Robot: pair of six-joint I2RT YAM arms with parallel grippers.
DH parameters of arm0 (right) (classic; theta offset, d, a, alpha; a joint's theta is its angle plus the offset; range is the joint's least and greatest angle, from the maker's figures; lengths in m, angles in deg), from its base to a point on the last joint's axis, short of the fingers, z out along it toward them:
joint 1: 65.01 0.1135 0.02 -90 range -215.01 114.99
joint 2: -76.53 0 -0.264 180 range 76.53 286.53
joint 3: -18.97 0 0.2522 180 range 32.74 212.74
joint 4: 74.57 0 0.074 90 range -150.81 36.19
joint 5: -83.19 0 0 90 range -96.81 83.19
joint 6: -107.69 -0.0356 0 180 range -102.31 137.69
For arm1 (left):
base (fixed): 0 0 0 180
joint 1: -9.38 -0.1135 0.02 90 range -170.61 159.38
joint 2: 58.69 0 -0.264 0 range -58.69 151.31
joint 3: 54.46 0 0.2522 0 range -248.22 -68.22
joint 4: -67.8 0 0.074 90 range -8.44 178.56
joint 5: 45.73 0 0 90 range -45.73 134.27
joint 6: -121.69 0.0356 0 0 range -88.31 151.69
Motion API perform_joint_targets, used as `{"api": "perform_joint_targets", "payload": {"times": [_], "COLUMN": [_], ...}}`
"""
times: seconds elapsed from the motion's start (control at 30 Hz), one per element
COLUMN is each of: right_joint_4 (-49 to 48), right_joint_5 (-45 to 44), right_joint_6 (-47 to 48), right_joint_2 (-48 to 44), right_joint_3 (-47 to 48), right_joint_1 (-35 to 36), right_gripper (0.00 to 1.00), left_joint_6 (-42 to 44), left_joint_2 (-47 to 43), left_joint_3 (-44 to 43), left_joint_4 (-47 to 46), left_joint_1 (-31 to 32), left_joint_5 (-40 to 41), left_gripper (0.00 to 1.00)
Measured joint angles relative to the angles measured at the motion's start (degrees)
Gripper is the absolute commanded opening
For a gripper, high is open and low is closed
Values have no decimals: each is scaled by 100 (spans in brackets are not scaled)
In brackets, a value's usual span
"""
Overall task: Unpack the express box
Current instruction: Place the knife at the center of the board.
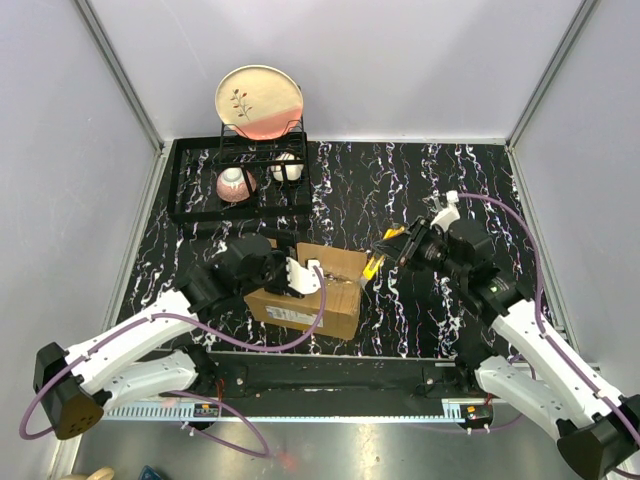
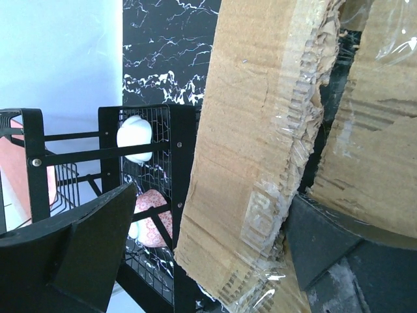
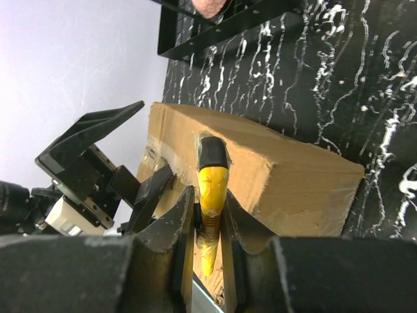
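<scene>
The express box point(image 1: 310, 298), a brown cardboard carton with torn tape, lies in the middle of the table with its top flaps nearly flat and a slit between them. My left gripper point(image 1: 300, 275) stands open at the box's top. One flap point(image 2: 260, 143) runs between its fingers, nearer the right finger point(image 2: 326, 244), and the left finger point(image 2: 91, 248) is well apart from it. My right gripper point(image 3: 208, 222) is shut on a yellow and black utility knife point(image 3: 212, 186). The knife's black end points up, away from the box point(image 3: 287, 173), and its pale tip is at the box's right edge. The inside of the box is hidden.
A black dish rack point(image 1: 240, 205) stands at the back left, holding a round plate point(image 1: 258, 100), a pink patterned bowl point(image 1: 235, 183) and a white cup point(image 1: 287, 168). The rack point(image 2: 179, 163) is close behind the left gripper. Grey walls enclose the table.
</scene>
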Motion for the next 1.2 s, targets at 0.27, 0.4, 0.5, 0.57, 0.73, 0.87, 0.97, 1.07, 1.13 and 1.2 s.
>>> {"api": "perform_joint_targets", "payload": {"times": [0.27, 0.4, 0.5, 0.57, 0.73, 0.87, 0.97, 1.07, 1.13, 1.2], "right_joint_4": [435, 601, 938, 1025, 1036, 1088, 1163, 1261, 1377, 1550], "right_joint_5": [-505, -503, -516, -525, -531, -531, -566, -601, -671, -796], "right_joint_6": [-133, -81, 33, 125, 323, 431, 498, 605, 664, 721], "right_joint_2": [83, 765, 942, 955, 1423, 1714, 1692, 1641, 1554, 1421], "right_joint_3": [-415, -791, -929, -931, -901, -896, -815, -669, -573, -468], "right_joint_1": [0, 0, 0, 0, 0, 0, 0, 0, 0, 0], "right_gripper": [0, 0, 0, 5, 20, 35, 57, 79, 95, 100], "left_joint_6": [-120, -293, -330, -326, -372, -264, -260, -260, -260, -256], "left_joint_2": [39, 170, 256, 299, 450, 490, 468, 466, 466, 463], "left_joint_3": [-7, -81, -138, -155, -140, -129, -127, -125, -122, -120], "left_joint_4": [-101, -114, -118, -131, 57, -129, -160, -186, -201, -212], "left_joint_1": [68, 72, 72, 72, 120, 144, 151, 153, 164, 199], "left_joint_5": [164, 66, -87, -197, -466, -365, -317, -286, -254, -188], "left_gripper": [99, 99, 96, 78, 16, 9, 9, 9, 8, 8]}}
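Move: Down on the dark board, just off the box's right side, lies the spot for the knife already held in the right hand: about 3 cm back, 3 cm to the right and 19 cm below. The box's middle is roughly 14 cm left of that hand, 6 cm nearer the base and 13 cm down. The left hand straddles the cut flap edge, some 1 cm back, 2 cm right and 2 cm below; the rack stands about 18 cm ahead and 11 cm left of it, 8 cm lower. Lowering the knife quickly, nearly 19 cm, the right hand drifts a few centimetres right and back and tips its fingers down by some 35 degrees, lays the knife on the board beside the box, opens wide and backs up a little. The left hand slides about 2 cm right and dips slightly as its fingers shut, pinching the cut flap edge. ##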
